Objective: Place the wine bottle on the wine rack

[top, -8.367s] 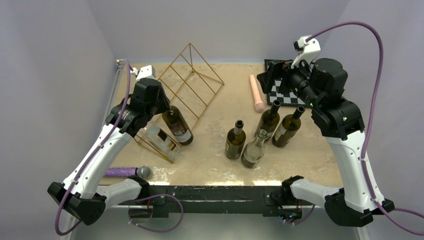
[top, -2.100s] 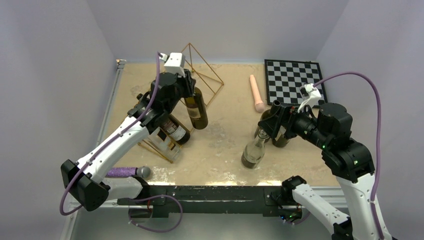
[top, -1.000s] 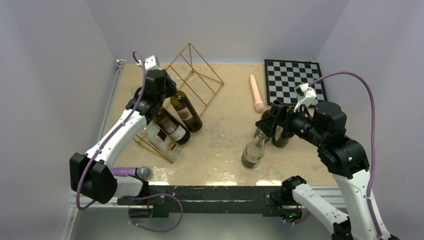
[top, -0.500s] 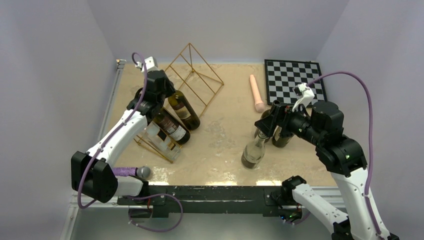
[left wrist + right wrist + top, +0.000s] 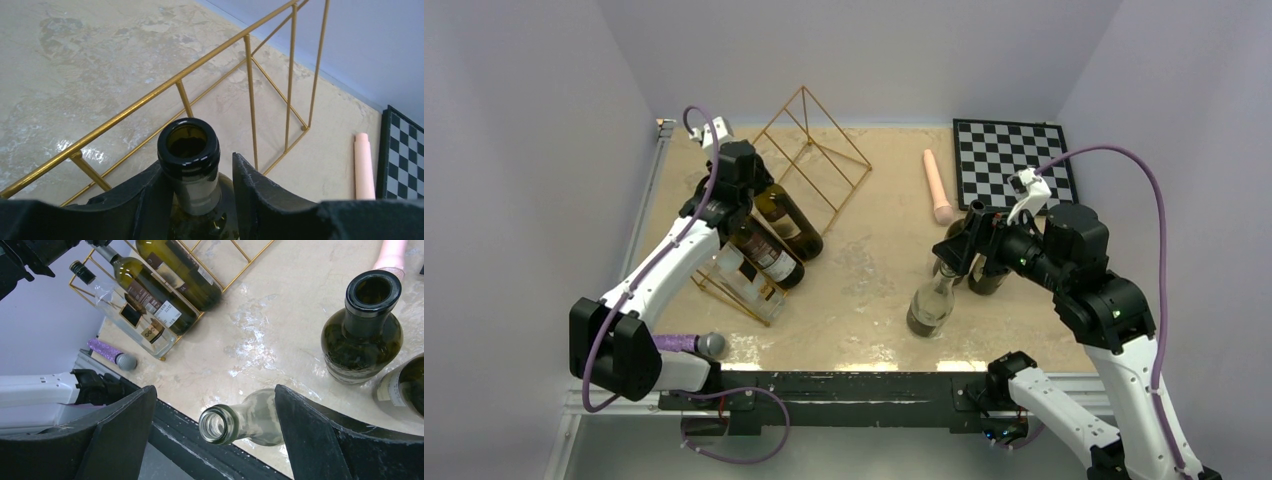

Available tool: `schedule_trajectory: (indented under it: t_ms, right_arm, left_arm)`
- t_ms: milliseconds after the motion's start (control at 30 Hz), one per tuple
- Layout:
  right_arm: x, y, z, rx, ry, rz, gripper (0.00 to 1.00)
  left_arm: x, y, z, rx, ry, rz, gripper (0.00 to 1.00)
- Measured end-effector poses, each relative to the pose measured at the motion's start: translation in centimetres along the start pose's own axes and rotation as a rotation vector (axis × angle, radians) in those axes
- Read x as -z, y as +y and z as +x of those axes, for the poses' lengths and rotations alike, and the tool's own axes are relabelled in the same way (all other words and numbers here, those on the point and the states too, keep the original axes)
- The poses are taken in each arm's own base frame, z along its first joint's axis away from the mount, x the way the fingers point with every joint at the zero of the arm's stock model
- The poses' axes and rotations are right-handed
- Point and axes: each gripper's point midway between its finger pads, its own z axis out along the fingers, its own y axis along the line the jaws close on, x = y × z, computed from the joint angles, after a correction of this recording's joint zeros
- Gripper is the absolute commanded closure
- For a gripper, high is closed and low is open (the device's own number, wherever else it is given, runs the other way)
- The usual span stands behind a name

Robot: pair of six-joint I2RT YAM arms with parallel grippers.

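The gold wire wine rack stands at the back left; its bars fill the left wrist view. A dark green wine bottle lies sloping in the rack, base toward the table. My left gripper is at its neck. In the left wrist view the bottle mouth sits between the fingers. My left gripper is slightly open, with a gap at the right finger. My right gripper hangs wide open over a clear glass bottle and holds nothing.
Two more bottles, a dark labelled one and a clear one, lie lower in the rack. Dark bottles stand beside the clear one. A chessboard, a pink cylinder and a purple microphone lie around.
My left arm carried the dark green bottle down into the rack; its jaws have now loosened off the neck. The right gripper has moved down and toward the front.
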Motion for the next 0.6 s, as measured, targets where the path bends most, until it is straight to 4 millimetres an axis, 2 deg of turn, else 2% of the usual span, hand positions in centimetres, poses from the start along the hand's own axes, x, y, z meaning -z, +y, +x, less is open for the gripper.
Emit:
schedule_trajectory:
  t_ms: [200,400,600]
  right_arm:
    - [0.1,0.0,0.0,0.001,-0.004,-0.002,0.07]
    - [0.1,0.0,0.1,0.000,-0.003,-0.002,0.07]
    - [0.2,0.1,0.1,-0.001,-0.008,-0.004,0.07]
  left_arm:
    - [-0.2,1.4,0.5,-0.002,0.006,-0.066,0.42]
    - [-0.1,2.0,0.8,-0.014,0.018,-0.097,0.22]
    - [0.2,2.3,0.7,-0.020,0.024,-0.113,0.17]
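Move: The wine bottle being set on the rack leans with its neck between the left hand's fingers, its middle about 4 cm back, 6 cm right and 8 cm below. The rack's top bar passes nearest some 2 cm ahead and 3 cm left, about 1 cm lower. The labelled bottle already racked lies about 11 cm back, 1 cm right, 8 cm down. From the right hand, the bottle being set is roughly 18 cm ahead, 32 cm left and 18 cm lower. The bottle's neck, already only loosely held, is let go onto the rack's top bar: the left fingers spread from under half to about four-fifths open while the hand eases about 1.5 cm left and 1.5 cm down, then creeps back a little. The wrist turns slightly, some 5 degrees counter-clockwise with the fingers tipping down; the hand stays around the neck. ##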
